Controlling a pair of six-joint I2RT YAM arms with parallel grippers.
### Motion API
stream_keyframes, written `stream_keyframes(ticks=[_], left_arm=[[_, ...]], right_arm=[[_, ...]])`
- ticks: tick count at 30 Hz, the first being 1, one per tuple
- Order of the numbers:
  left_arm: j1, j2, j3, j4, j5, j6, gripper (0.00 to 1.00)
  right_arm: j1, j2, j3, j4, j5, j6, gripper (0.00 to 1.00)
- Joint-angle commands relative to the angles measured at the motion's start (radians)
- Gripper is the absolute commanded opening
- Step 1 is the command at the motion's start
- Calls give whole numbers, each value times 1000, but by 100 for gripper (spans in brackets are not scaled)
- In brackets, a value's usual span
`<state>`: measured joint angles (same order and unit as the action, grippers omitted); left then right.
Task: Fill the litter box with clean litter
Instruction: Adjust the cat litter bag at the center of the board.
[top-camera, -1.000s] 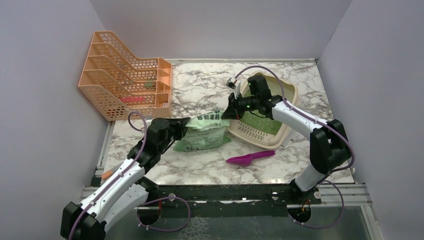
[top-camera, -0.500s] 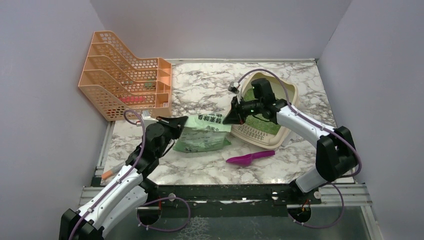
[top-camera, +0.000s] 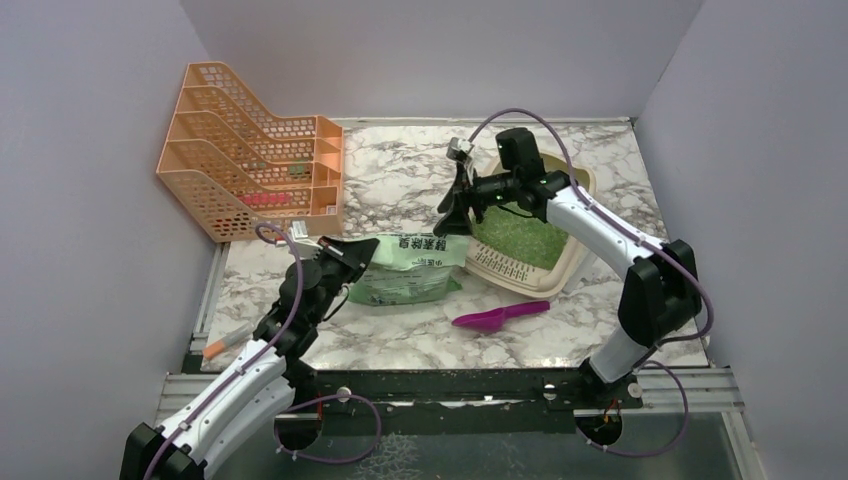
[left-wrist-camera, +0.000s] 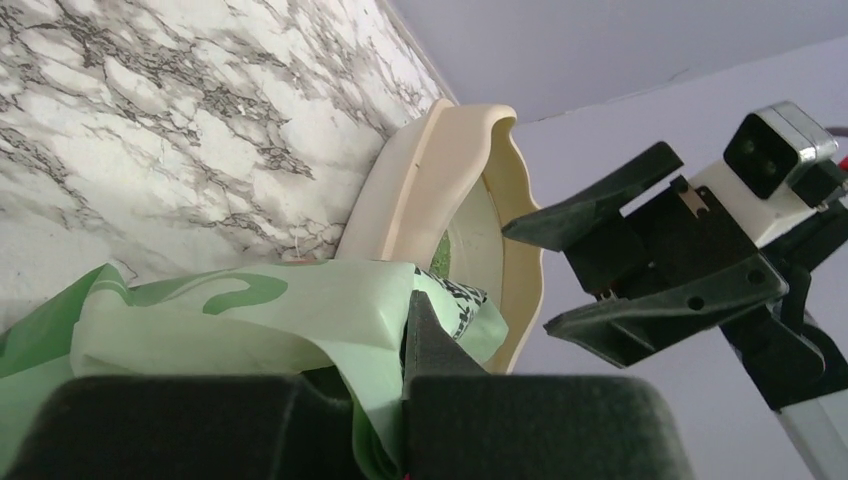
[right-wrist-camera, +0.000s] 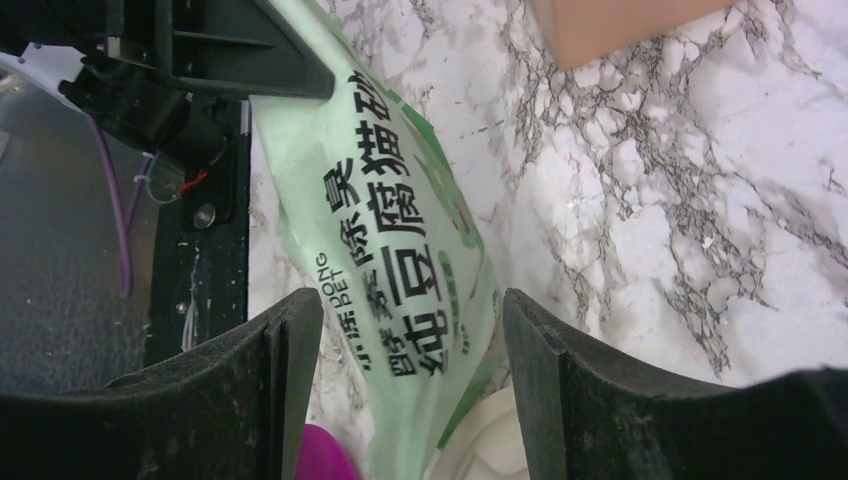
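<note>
The green litter bag (top-camera: 410, 270) lies on the marble table just left of the beige litter box (top-camera: 560, 250), its right end against the box. Green granules (top-camera: 515, 235) cover the box floor. My left gripper (top-camera: 350, 255) is shut on the bag's left end; in the left wrist view the bag film (left-wrist-camera: 250, 310) is pinched in my jaws (left-wrist-camera: 405, 345), with the box rim (left-wrist-camera: 420, 190) beyond. My right gripper (top-camera: 450, 212) is open and empty, hovering above the bag's right end. In the right wrist view the printed bag (right-wrist-camera: 400, 240) lies below the gap between the fingers (right-wrist-camera: 405, 315).
A magenta scoop (top-camera: 500, 317) lies on the table in front of the box and shows in the right wrist view (right-wrist-camera: 325, 455). An orange mesh file rack (top-camera: 250, 150) stands at the back left. Grey walls close in the table on three sides.
My right gripper has risen and shifted a little left, away from the box front. The bag now lies flatter. My left gripper keeps its hold; its arm shifted slightly.
</note>
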<state>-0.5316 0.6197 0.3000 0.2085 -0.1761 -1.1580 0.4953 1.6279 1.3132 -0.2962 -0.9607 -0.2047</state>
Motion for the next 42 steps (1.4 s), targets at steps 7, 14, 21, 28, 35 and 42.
stream_keyframes(ticks=[7, 14, 21, 28, 35, 42], left_arm=[[2, -4, -3, 145, -3, 99, 0], [2, -42, -45, 165, -20, 146, 0], [4, -135, 93, -245, -89, 402, 71], [3, -184, 480, -777, -64, 727, 99], [4, 270, 850, -972, 370, 1054, 98], [5, 392, 944, -985, 517, 1488, 99]], right_arm=[[85, 199, 169, -282, -110, -242, 71], [100, 217, 145, -218, -35, -224, 29], [99, 184, 114, -149, 19, -213, 1], [99, 151, 77, -126, 6, -256, 1], [99, 92, 10, -46, -27, -274, 1], [99, -11, -127, 97, -89, -295, 1]])
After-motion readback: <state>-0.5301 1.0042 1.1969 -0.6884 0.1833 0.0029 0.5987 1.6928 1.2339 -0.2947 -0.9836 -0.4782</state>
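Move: The cat litter bag is still pinched at its top left corner by my left hand; its middle lies about 6 cm to that hand's right, level with it in reach and some 11 cm lower. From my open right hand, the bag's middle is roughly 7 cm left, 3 cm back and 12 cm down. The litter box is about 17 cm to the right hand's right and 10 cm farther out; the purple scoop is 12 cm right and 8 cm back. I bring my right hand down about 5 cm and some 4 cm left onto the bag's top edge, drawing slightly back, and pinch it shut there while my left hand holds its corner. Then I open my left hand wide, let go, lift about 15 cm and roll it some 70 degrees, left side rising, before swinging right and coming down about 6 cm, open above the bag; my right hand keeps its pinch and eases back. ##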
